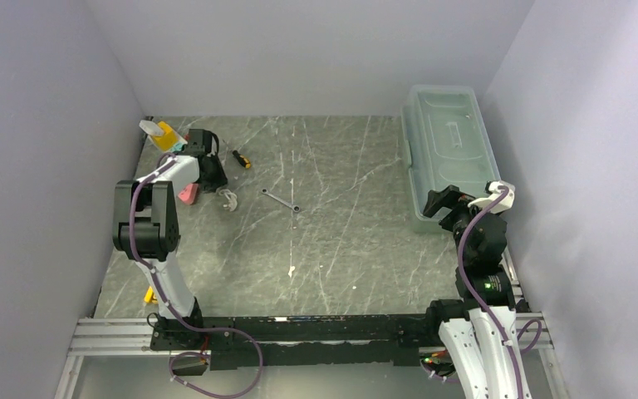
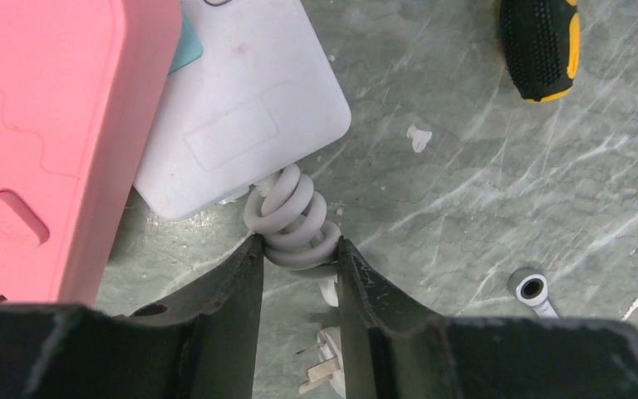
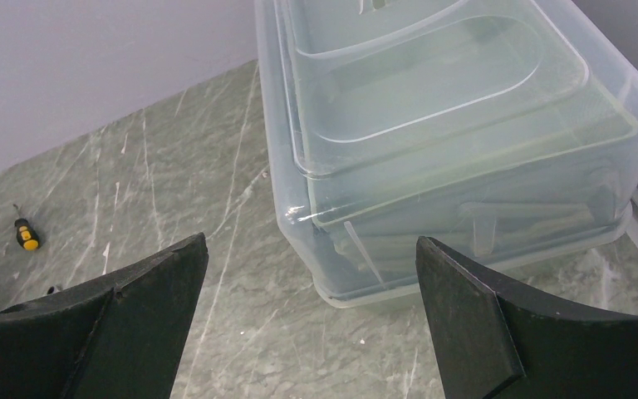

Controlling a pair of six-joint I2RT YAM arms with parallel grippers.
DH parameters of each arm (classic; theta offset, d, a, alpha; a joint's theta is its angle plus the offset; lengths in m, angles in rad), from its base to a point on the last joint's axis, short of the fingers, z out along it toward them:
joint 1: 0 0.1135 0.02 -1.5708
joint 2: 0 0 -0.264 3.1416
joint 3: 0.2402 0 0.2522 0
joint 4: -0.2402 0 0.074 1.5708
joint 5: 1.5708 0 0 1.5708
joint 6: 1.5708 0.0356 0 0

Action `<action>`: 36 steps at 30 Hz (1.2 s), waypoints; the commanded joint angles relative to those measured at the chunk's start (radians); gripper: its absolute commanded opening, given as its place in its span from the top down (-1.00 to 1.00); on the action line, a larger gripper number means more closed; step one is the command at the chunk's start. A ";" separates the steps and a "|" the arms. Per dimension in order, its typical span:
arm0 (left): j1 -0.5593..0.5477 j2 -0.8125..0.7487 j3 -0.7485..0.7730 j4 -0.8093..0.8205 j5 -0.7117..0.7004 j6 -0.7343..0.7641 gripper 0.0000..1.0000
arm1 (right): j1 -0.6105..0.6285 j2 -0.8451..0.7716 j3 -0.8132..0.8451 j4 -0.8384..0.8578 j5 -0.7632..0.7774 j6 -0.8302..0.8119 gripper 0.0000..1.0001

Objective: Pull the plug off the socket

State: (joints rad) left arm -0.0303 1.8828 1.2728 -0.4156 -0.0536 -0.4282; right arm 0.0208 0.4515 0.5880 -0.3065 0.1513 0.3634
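Observation:
The socket [image 2: 58, 141] is a pink power strip whose outlet face fills the left of the left wrist view. The end of a white block beside it points at my fingers. From above, the strip [image 1: 166, 137] runs along the left wall with a bit of pink showing. My left gripper [image 2: 299, 245] is shut on the coiled white cord [image 2: 295, 216] just past that end, a finger touching each side. A white plug [image 2: 326, 366] with bare prongs lies on the table between the fingers, in no outlet. My right gripper [image 3: 311, 245] hangs open and holds nothing, far right by the bin.
A black-and-yellow screwdriver [image 2: 540, 46] and a small wrench [image 2: 532, 291] lie on the marble table right of the strip. A clear lidded plastic bin [image 1: 444, 150] stands at the back right. A small yellow item [image 1: 149, 293] sits near the left arm's base.

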 commanded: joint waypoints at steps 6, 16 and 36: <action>-0.087 -0.128 -0.108 -0.096 0.084 -0.050 1.00 | -0.002 -0.010 0.031 0.018 -0.006 0.005 -0.99; -0.186 -0.314 -0.328 -0.067 0.209 -0.163 1.00 | -0.002 0.001 0.023 0.026 -0.019 0.003 -0.99; -0.881 -0.243 -0.313 0.060 0.065 -0.386 1.00 | -0.002 0.030 0.032 0.040 -0.147 -0.021 -0.99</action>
State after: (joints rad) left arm -0.7746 1.5669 0.8818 -0.3882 0.0624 -0.7601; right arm 0.0208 0.4717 0.5880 -0.3061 0.0502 0.3584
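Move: The left fingers are shut on the coiled cord, with clear table about 22 cm back and 24 cm to the right. The white power strip's middle lies roughly 9 cm ahead and 9 cm left of them, the pink block 9 cm left and 2 cm back. The cord's loose plug is some 4 cm back and 3 cm right. From the right hand, the coiled cord is about 17 cm ahead, 58 cm left and 20 cm lower. Left hand drags the strip by its cord some 33 cm back-right, turning clockwise; fingers finally close off the cord. ##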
